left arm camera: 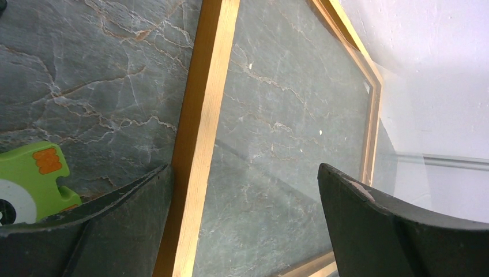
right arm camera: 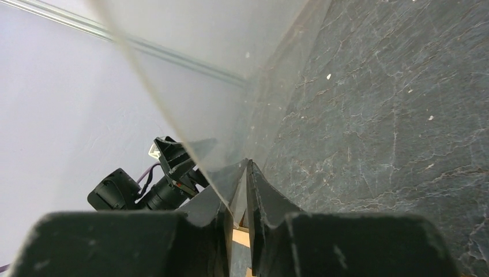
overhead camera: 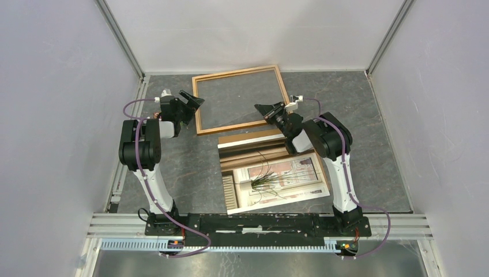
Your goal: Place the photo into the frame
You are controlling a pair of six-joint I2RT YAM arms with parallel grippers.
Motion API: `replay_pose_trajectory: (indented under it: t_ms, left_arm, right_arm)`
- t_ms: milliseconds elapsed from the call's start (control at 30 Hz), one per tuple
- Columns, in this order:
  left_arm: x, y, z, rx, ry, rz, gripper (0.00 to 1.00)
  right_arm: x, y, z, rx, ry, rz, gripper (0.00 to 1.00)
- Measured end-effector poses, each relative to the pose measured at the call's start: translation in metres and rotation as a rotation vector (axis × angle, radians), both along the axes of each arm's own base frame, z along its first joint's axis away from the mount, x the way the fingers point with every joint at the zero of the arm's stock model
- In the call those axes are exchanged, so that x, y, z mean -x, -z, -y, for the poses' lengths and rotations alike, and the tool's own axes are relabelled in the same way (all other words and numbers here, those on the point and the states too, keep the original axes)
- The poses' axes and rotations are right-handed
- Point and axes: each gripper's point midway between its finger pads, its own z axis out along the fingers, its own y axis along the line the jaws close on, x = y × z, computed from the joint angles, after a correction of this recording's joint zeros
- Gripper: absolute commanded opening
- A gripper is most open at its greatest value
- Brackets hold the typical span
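Note:
The frame, thin light wood, lies flat at the back centre of the table. The photo, a spiky green plant by a pinkish window, lies face up just in front of it. My left gripper is open, its jaws straddling the frame's left rail in the left wrist view. My right gripper is at the frame's front right corner. A clear pane rises out of its jaws, which stand a narrow slit apart around the pane's edge. Whether they still pinch it is unclear.
Grey marbled tabletop with white walls on three sides, close behind the frame. A green and orange piece shows at the left edge of the left wrist view. The arm bases sit on a metal rail at the near edge.

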Motion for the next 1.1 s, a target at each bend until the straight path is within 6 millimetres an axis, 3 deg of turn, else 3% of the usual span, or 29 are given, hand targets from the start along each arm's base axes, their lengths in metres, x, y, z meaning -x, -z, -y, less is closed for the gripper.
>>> replay_pose_trajectory:
  t_ms: [300, 400, 867, 1100]
  left_arm:
    - [0.001, 0.0, 0.001, 0.003, 0.006, -0.001, 1.0]
    - [0.001, 0.0, 0.002, 0.005, 0.009, -0.001, 1.0]
    - [0.002, 0.001, 0.002, 0.004, 0.011, -0.009, 1.0]
    - [0.005, 0.004, 0.002, -0.002, 0.009, -0.03, 1.0]
  right_arm:
    - [-0.001, 0.023, 0.0, 0.051, 0.002, -0.091, 0.75]
    - [0.0, 0.015, 0.0, 0.08, 0.005, -0.128, 0.98]
    - [0.019, 0.023, 0.012, 0.246, 0.038, -0.346, 0.98]
    - [0.049, 0.015, 0.027, 0.417, 0.109, -0.458, 0.98]
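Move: The clear sheet's near edge is still between the right fingers, which are barely parted; the frame it is going into has its middle some 4 cm ahead, 7 cm left and 7 cm below that hand. The frame's near bar is about 6 cm back and 5 cm left of the right hand; the photo is some 25 cm back and 6 cm right. From the left hand, the frame's middle is about 17 cm right, 1 cm ahead and 3 cm below. The clear sheet is let go at its near edge: the right fingers spread wide while the hand sinks about 2 cm. The right hand then draws back towards the near bar and the photo, nearly 5 cm and a bit to the right, its fingertips tipping down some 25 degrees and its left side rolling down about as much. ##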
